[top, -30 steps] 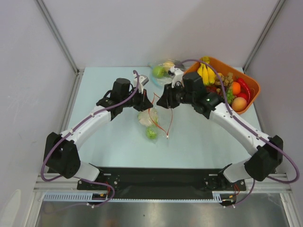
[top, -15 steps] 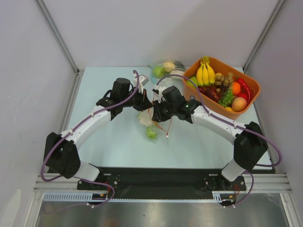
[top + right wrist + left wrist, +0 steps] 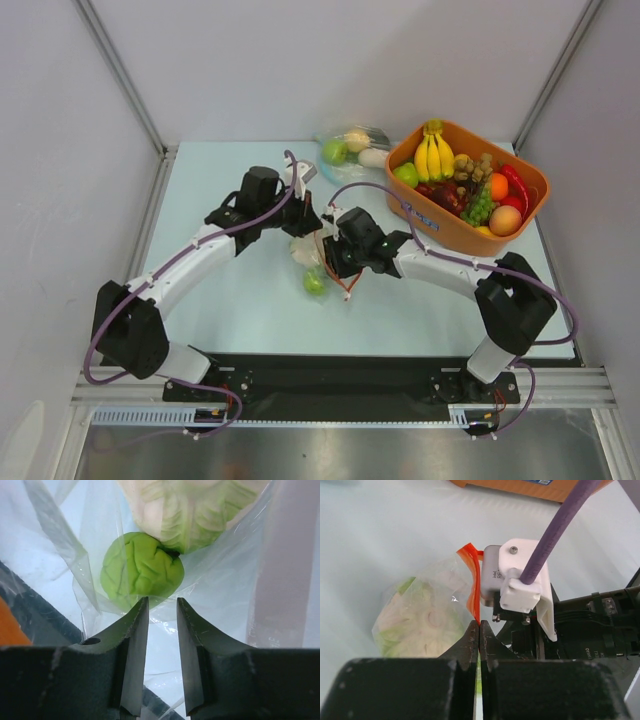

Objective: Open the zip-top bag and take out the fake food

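The zip-top bag [image 3: 309,252] lies mid-table, clear and crinkly. My left gripper [image 3: 479,625] is shut on its orange-red zip strip [image 3: 473,578], holding that edge up, and appears beside the bag's far edge as the left gripper [image 3: 304,222]. The fake food shows through the plastic: a white-and-green cabbage [image 3: 420,625] and a round green piece [image 3: 142,573]. My right gripper [image 3: 162,601] is open and pushed in among the bag's plastic folds. Its tips sit just short of the green piece, with only film in the gap. From above, the right gripper [image 3: 332,258] is at the bag's right side.
An orange bin [image 3: 455,234] at the back right holds a yellow banana bunch [image 3: 435,155] and other toy produce. A second clear bag [image 3: 350,146] with a green apple lies at the back, left of the bin. The right arm's purple cable [image 3: 555,530] crosses the left wrist view.
The right arm swung left and toward the near edge, from beside the orange bin to the bag. The left gripper kept its hold on the strip. The bag and green piece shifted slightly.
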Controlling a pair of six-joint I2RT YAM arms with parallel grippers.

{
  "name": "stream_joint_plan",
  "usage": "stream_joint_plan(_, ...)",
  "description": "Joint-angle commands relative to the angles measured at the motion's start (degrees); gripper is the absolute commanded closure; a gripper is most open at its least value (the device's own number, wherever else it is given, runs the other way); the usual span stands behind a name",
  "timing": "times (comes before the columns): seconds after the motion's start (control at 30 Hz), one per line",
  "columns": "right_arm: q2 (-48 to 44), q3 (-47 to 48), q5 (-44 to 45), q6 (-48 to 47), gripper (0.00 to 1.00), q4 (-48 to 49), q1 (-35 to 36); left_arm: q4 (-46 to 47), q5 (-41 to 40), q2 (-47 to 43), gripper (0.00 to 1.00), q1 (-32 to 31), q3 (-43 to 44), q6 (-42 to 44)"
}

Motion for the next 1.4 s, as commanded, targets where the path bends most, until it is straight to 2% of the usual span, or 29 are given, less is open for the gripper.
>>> stream_joint_plan(0.0, -0.04, -2.25, -0.62, 4.8, 0.66, 7.67, 0.67, -0.88, -2.03, -2.61, 1.0, -0.41, 2.45, 1.79)
stream_joint_plan(0.23, 0.14, -2.97, -2.03, 7.8, 0.55, 13.3, 1.11, -0.97, -4.23, -5.68, 1.0, -0.32, -1.07, 1.53)
stream_joint_plan(0.53, 3.39, 0.11, -1.16, 7.28, 0.3, 11.03, 2.87, -2.38, -5.91, -9.29, 1.0, -0.06, -3.53, 2.05)
stream_joint_plan(0.7, 5.49, 3.18, 2.18, 7.45, 0.28, 7.68, 4.36, -2.38, -6.17, -10.87, 1.0, 0.3, -5.2, 2.41)
stream_joint_plan(0.93, 8.57, 6.96, 6.4, 8.59, 0.18, 1.44, 7.35, -0.98, -5.73, -11.84, 1.0, 0.91, -7.39, 2.58)
stream_joint_plan(1.1, 9.63, 5.74, 7.55, 11.23, 0.13, 1.69, 9.11, -1.06, -5.03, -12.1, 1.0, 1.53, -7.84, 2.41)
stream_joint_plan(1.37, 12.88, 5.12, 6.93, 11.67, 0.12, 4.51, 9.73, -0.62, -4.94, -12.89, 1.0, 2.05, -8.45, 2.14)
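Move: The green vegetable in the open bag lies about 4 cm to the right hand's left, level with it fore and aft, and some 5 cm below its fingertips. The cabbage beside it is some 6 cm ahead of the right hand, 6 cm left and 4 cm below. From the left hand, already pinching the orange zip rim, the green vegetable is about 6 cm back, 1 cm right and 17 cm below. Leftward by about 6 cm, the right hand works deeper into the open bag, rising slightly midway, then sinking to end some 3 cm lower and a little back, as its slightly parted fingers open wide around the green vegetable. The left hand keeps its pinch on the orange rim and draws it about 5 cm left and some 3 cm back, rising briefly before ending a little lower. ##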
